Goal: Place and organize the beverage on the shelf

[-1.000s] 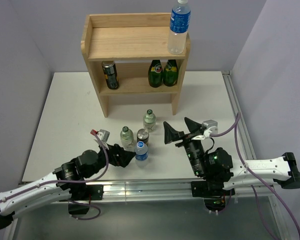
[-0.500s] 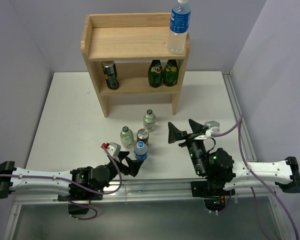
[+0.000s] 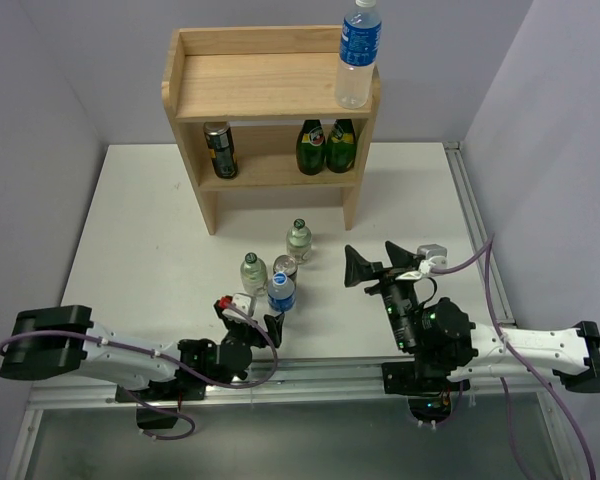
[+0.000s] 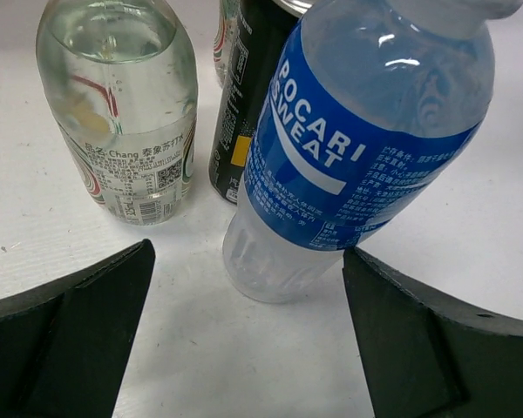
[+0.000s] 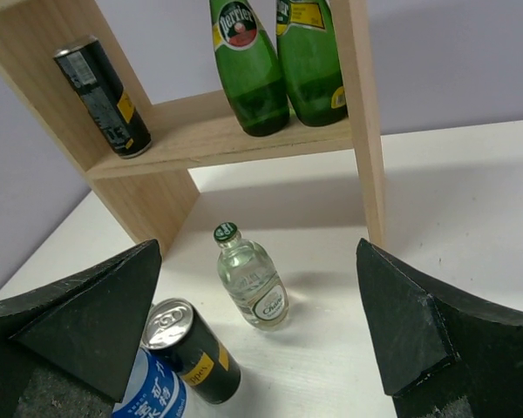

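The wooden shelf (image 3: 270,95) stands at the back. One blue-labelled water bottle (image 3: 358,55) stands on its top right corner, and a dark can (image 3: 219,150) is on the lower tier. On the table stand two clear glass green-capped bottles (image 3: 298,240) (image 3: 253,272), a dark can (image 3: 285,268) and a second water bottle (image 3: 281,295). My left gripper (image 3: 258,318) is open and empty, just short of that water bottle (image 4: 357,148), with its base ahead of the gap. My right gripper (image 3: 378,262) is open and empty, right of the group and facing a glass bottle (image 5: 251,279).
Two green Perrier bottles (image 3: 326,146) stand side by side on the right of the lower tier and also show in the right wrist view (image 5: 248,65). The shelf's right side panel (image 5: 366,131) stands ahead of my right gripper. A metal rail (image 3: 310,375) runs along the table's near edge.
My left arm has swung low along the near edge. Its gripper has turned and is just in front of the water bottle. My right gripper has shifted slightly right.
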`<state>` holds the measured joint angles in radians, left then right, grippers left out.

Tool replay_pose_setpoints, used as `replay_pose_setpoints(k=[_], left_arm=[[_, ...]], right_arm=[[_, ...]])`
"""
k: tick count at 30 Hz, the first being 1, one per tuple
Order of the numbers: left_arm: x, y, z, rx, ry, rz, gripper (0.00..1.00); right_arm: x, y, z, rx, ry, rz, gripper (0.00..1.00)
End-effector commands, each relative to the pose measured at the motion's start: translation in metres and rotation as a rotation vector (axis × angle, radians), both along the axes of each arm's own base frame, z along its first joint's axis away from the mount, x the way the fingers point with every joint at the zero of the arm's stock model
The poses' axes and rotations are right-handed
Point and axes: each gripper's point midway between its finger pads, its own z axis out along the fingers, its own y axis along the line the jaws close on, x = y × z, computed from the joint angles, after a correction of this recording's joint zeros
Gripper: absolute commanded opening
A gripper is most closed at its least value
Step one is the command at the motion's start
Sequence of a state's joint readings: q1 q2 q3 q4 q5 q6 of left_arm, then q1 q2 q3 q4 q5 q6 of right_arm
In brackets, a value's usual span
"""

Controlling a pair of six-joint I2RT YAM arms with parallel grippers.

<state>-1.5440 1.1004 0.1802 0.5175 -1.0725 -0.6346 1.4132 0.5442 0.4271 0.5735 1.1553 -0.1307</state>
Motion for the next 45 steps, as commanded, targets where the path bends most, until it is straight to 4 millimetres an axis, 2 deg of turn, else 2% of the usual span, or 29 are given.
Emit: replay_pose_setpoints(k=[1, 8, 18, 20, 22, 29, 31, 37, 42, 45], left_arm=[[0.005, -0.008, 0.021, -0.08, -0.033, 0.057, 0.96], [0.005, -0.018, 0.026, -0.095, -0.053, 0.036, 0.95], [0.005, -0.061, 0.023, -0.048, -0.084, -0.031, 0.96], [0.009, -0.064, 0.024, -0.072, -0.086, -0.021, 0.94], [0.012, -0.063, 0.017, -0.057, -0.088, -0.013, 0.92], [0.032, -0.068, -0.002, -0.028, -0.1, 0.011, 0.95], [0.036, -0.07, 0.001, -0.031, -0.114, 0.02, 0.95], [0.047, -0.069, 0.004, -0.027, -0.13, 0.049, 0.89], [0.049, -0.065, 0.005, -0.034, -0.122, 0.077, 0.72], [0.049, -0.063, 0.005, -0.033, -0.109, 0.091, 0.55]], right_arm=[[0.002, -0.006, -0.005, 0.021, 0.016, -0.022, 1.0], [0.006, -0.005, -0.014, 0.026, 0.024, -0.024, 1.0], [0.01, -0.007, -0.018, 0.017, 0.03, -0.035, 1.0], [0.01, -0.008, -0.021, 0.013, 0.032, -0.038, 1.0], [0.01, -0.011, -0.02, 0.023, 0.031, -0.039, 1.0], [0.009, -0.016, -0.025, 0.007, 0.035, -0.042, 1.0], [0.01, -0.018, -0.026, 0.006, 0.036, -0.045, 1.0], [0.009, -0.017, -0.03, 0.023, 0.044, -0.038, 1.0], [0.01, -0.015, -0.032, 0.016, 0.047, -0.039, 1.0], [0.01, -0.014, -0.032, 0.019, 0.047, -0.036, 1.0]])
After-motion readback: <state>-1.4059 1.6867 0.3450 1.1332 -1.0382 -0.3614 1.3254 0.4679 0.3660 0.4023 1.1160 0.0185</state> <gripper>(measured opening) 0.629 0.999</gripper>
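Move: From the open left gripper, the Pocari bottle stands about 6 cm ahead and 6 cm to its right, its middle near finger height. Beyond it is the black can, some 12 cm ahead and 6 cm right; the nearer clear bottle is roughly 10 cm straight ahead, and the farther one 18 cm ahead and 10 cm right. From the right hand the Pocari bottle lies some 15 cm left, 2 cm ahead and 20 cm below. The left fingers close by about a third of their range around the upper label of the Pocari bottle, meeting its sides at the end. Before that the open hand slides right about 5 cm, level, then pushes forward another 5 cm to take the bottle between the pads, dipping and rising slightly. The right hand, open, sinks some 3 cm. ##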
